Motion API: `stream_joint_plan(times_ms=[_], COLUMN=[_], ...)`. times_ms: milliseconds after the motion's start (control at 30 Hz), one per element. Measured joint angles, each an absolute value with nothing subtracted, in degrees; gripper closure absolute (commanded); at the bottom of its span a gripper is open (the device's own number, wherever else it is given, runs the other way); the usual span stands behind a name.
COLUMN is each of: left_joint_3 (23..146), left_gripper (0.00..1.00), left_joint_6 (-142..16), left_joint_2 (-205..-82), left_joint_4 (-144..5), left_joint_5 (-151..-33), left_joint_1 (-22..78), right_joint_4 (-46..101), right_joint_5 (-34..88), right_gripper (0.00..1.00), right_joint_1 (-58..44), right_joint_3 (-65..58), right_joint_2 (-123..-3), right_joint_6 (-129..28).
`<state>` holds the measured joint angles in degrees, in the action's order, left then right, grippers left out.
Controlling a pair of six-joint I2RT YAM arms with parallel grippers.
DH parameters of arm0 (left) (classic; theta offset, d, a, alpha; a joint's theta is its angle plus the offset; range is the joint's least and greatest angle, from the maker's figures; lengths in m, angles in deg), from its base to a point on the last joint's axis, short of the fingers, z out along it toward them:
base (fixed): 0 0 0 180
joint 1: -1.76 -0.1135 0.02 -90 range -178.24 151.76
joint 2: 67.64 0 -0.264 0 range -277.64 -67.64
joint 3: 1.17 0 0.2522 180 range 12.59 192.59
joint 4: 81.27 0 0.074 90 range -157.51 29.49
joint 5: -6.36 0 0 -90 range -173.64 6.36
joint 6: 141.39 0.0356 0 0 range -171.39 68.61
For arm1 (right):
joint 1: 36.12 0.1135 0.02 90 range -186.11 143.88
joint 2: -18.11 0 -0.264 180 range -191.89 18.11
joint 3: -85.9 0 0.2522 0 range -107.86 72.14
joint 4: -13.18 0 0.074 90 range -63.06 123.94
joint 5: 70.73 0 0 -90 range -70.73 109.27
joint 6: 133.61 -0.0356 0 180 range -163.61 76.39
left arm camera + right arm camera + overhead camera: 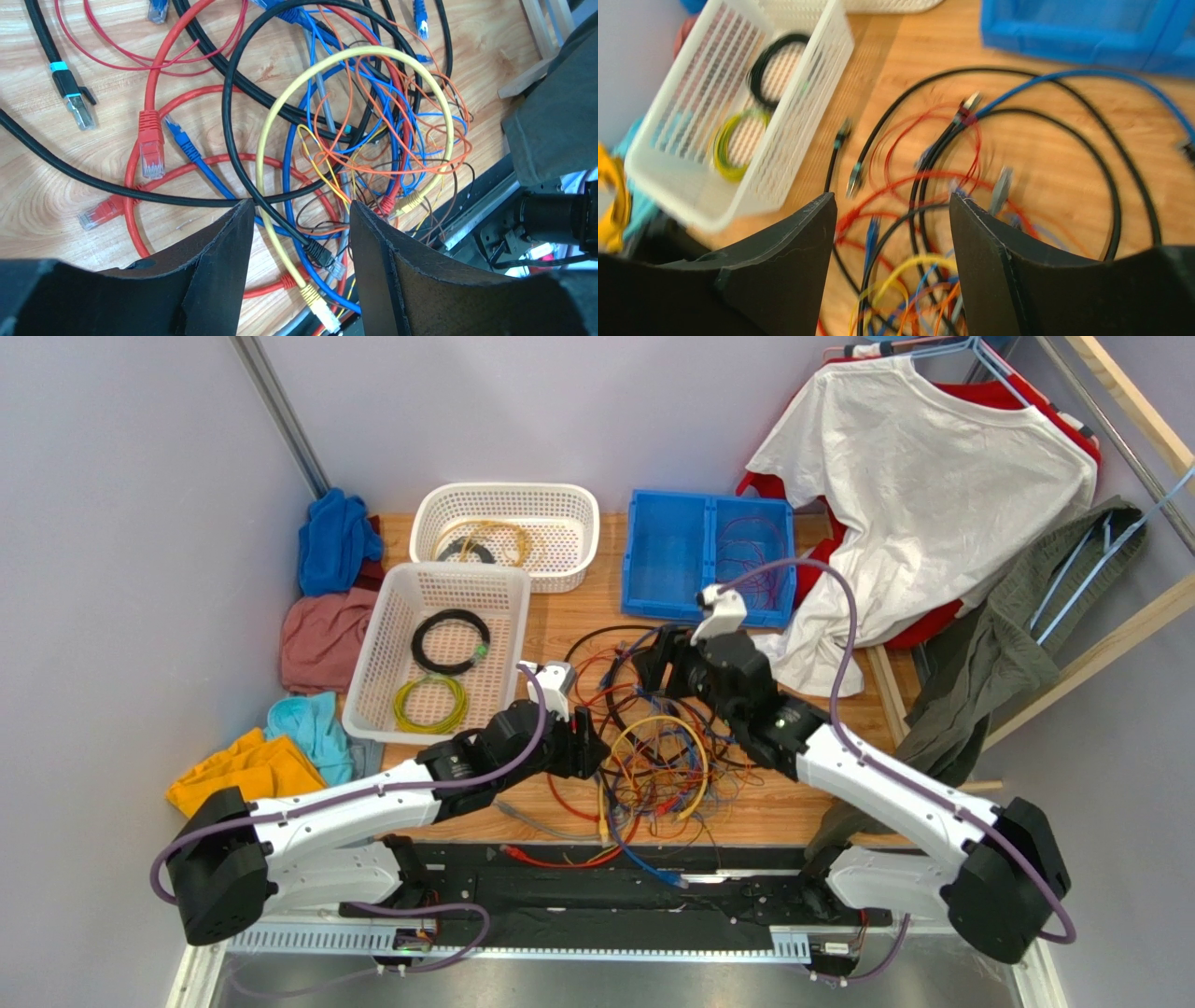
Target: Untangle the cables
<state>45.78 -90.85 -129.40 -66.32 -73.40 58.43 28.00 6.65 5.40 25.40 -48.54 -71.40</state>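
The cables (657, 756) lie as a tangle of red, black, blue, yellow and orange wires on the wooden table between the two arms. My left gripper (586, 746) hovers at the tangle's left edge. In the left wrist view it (298, 206) stands open, with a black plug (319, 253) and a yellow cable (281, 245) on the table under the gap, nothing gripped. My right gripper (659, 665) hangs over the tangle's far side. In the blurred right wrist view it (892, 199) is open above black loops (927, 182) and red strands, holding nothing.
A white basket (376, 665) with a black and a yellow-green coil stands left of the tangle, a second white basket (568, 501) behind it. A blue bin (659, 553) sits at the back. Coloured cloths (330, 637) lie at left; clothes (912, 490) hang at right.
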Motion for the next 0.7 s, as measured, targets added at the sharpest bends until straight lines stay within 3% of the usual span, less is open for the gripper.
stream_joint_plan(times_ms=[300, 700], left_joint_3=[45.3, 38.7], left_gripper=[0.39, 0.40], left_joint_6=[-90.0, -92.0], left_joint_2=[-128.5, -124.8], left_joint_4=[-68.0, -69.7], left_joint_5=[-77.4, -79.6], left_joint_1=[58.4, 58.4], right_joint_4=[34.0, 40.4], right_joint_5=[2.2, -1.3], right_gripper=[0.37, 0.37], right_joint_1=[17.7, 22.3], right_joint_3=[37.1, 42.3], right_joint_2=[-32.4, -35.7], right_joint_6=[-70.6, -70.8])
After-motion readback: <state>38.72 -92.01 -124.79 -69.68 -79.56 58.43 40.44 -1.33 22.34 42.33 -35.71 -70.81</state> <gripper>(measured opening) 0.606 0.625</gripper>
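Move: Behind and below the right hand, the yellow cable's loop lies about 13 cm back, level sideways and 18 cm lower; a red plug sits about 7 cm nearer the robot than that loop, and the large black loops are 3 cm back and 7 cm right of the hand. From the left hand, the yellow cable's near plug is some 12 cm back, 2 cm right and 12 cm down, with the yellow loop 3 cm back and 9 cm right. Drawing back fast from the blue tray side, the right hand comes over the yellow loop, then sinks, about 12 cm back and 10 cm down in all, tipping and rolling its left side down some 15 degrees, fingers open. The left hand, also open, lifts slightly outward, then eases back and down towards the yellow plug. ##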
